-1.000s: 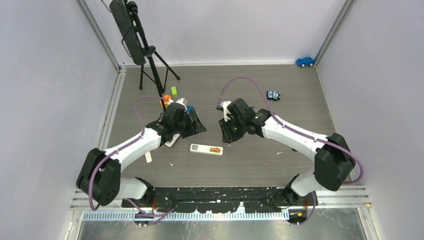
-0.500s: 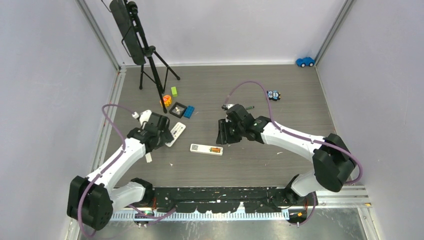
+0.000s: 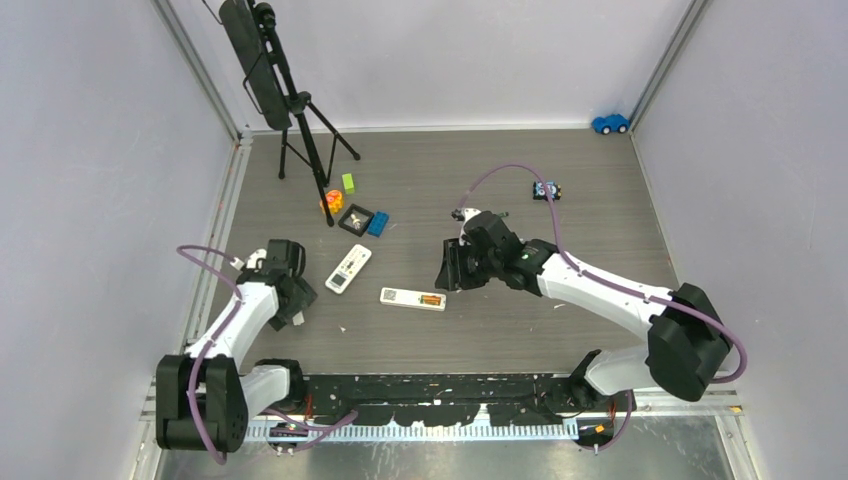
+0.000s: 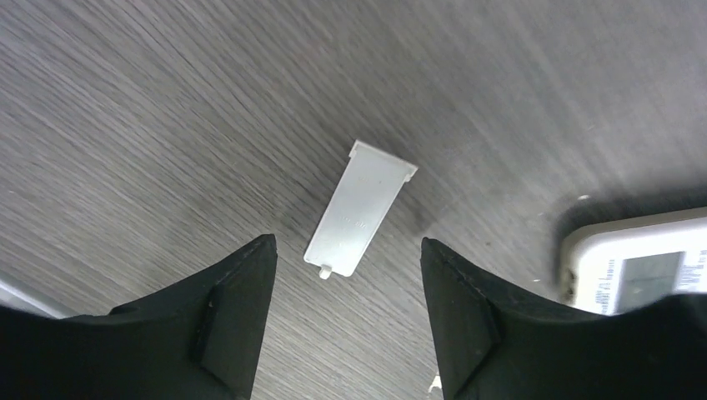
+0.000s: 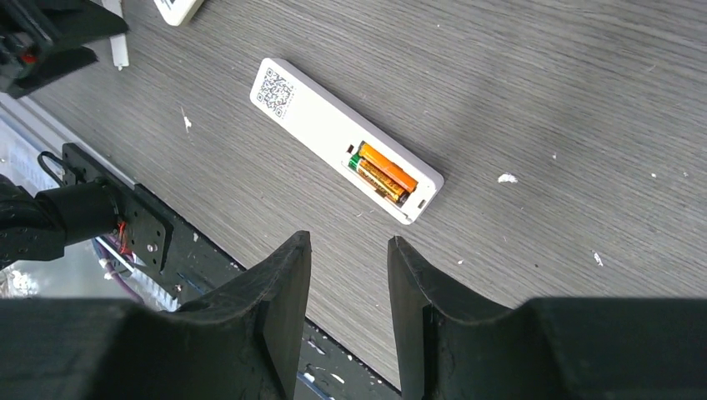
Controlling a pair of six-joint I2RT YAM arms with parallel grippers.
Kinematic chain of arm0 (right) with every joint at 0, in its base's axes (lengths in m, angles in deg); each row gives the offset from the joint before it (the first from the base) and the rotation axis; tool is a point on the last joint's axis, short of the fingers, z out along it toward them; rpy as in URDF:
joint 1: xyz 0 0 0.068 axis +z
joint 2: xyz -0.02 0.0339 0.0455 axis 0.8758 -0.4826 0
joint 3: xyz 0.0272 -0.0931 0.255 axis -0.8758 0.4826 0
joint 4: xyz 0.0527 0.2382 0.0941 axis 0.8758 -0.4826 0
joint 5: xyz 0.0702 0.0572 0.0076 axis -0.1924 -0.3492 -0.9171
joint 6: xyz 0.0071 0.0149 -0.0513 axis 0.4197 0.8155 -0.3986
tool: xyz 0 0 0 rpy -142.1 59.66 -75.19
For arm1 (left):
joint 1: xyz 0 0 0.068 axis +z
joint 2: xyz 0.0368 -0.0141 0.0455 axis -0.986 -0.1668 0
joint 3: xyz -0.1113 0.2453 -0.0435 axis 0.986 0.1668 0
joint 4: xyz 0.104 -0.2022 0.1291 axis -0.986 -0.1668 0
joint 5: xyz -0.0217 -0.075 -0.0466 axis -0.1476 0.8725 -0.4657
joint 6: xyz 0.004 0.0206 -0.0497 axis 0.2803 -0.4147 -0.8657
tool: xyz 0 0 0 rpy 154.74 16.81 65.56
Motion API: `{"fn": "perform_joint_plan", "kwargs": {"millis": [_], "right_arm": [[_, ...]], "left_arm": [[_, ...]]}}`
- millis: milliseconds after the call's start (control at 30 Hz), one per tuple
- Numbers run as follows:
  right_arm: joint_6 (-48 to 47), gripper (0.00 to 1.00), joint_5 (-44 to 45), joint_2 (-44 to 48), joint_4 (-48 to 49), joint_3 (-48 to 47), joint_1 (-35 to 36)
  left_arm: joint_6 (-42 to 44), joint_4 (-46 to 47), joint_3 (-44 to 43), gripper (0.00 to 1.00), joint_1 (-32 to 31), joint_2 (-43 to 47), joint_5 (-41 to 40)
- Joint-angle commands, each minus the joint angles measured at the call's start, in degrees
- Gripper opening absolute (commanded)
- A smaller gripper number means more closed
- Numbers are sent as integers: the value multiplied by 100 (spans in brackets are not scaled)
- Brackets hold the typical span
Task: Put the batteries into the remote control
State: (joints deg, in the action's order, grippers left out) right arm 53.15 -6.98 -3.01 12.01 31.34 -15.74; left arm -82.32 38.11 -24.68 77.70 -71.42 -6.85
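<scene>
A white remote control [image 3: 412, 299] [image 5: 346, 139] lies back-up on the table with its compartment uncovered. Two orange-and-dark batteries [image 3: 431, 299] [image 5: 383, 172] sit side by side in it. My right gripper [image 3: 449, 271] [image 5: 348, 242] hovers just right of that end, open, nothing between its fingers. My left gripper [image 3: 295, 298] [image 4: 346, 250] stands open over a flat grey battery cover [image 4: 360, 210] [image 3: 297, 318] lying on the table, apart from both fingers.
A second white remote [image 3: 348, 268] [image 4: 642, 271] lies face-up between the arms. Behind it are a black tray [image 3: 357, 220], a blue block [image 3: 379, 224], an orange piece [image 3: 332, 203], a green block [image 3: 348, 182] and a tripod [image 3: 290, 100]. Toy cars [image 3: 546, 190] [image 3: 610, 123] sit far right.
My left arm has drawn back from the toys to the near left, above the cover. My right gripper has stayed near the remote's battery end. Both jaws have widened.
</scene>
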Motion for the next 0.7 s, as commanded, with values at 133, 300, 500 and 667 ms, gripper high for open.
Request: {"fn": "perform_joint_plan", "kwargs": {"millis": [133, 300, 500, 667], "right_arm": [[-96, 44, 10, 547, 154, 84, -50], [-69, 43, 90, 586, 157, 83, -58], [-65, 41, 100, 499, 154, 40, -59], [-18, 40, 135, 447, 177, 46, -58]], "left_arm": [[-58, 513, 297, 51, 59, -465, 750], [-100, 614, 410, 34, 51, -589, 1186], [-205, 565, 592, 24, -80, -305, 1300], [-534, 399, 577, 24, -715, -144, 1276]]}}
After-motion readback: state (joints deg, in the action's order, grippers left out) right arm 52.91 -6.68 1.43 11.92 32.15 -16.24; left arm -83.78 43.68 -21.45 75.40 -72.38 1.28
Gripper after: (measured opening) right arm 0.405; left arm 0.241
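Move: The battery cover lies flat on the table almost under the left hand, about 2 cm below the fingertips and some 1 cm ahead. From that hand, the other remote is about 9 cm ahead and 11 cm to the right, and the battery-loaded remote roughly 3 cm ahead and 24 cm to the right. From the right hand, the cover is about 32 cm to the left, 1 cm back and 11 cm below. Onto the battery cover the left hand sinks not quite 2 cm, easing slightly back and right. It stays low while the fingers close from wide to a narrow gap over the cover's near end, then slides right towards the other remote with the tips on that end, about 3 cm to the right in all. The right hand rises about 2 cm. ##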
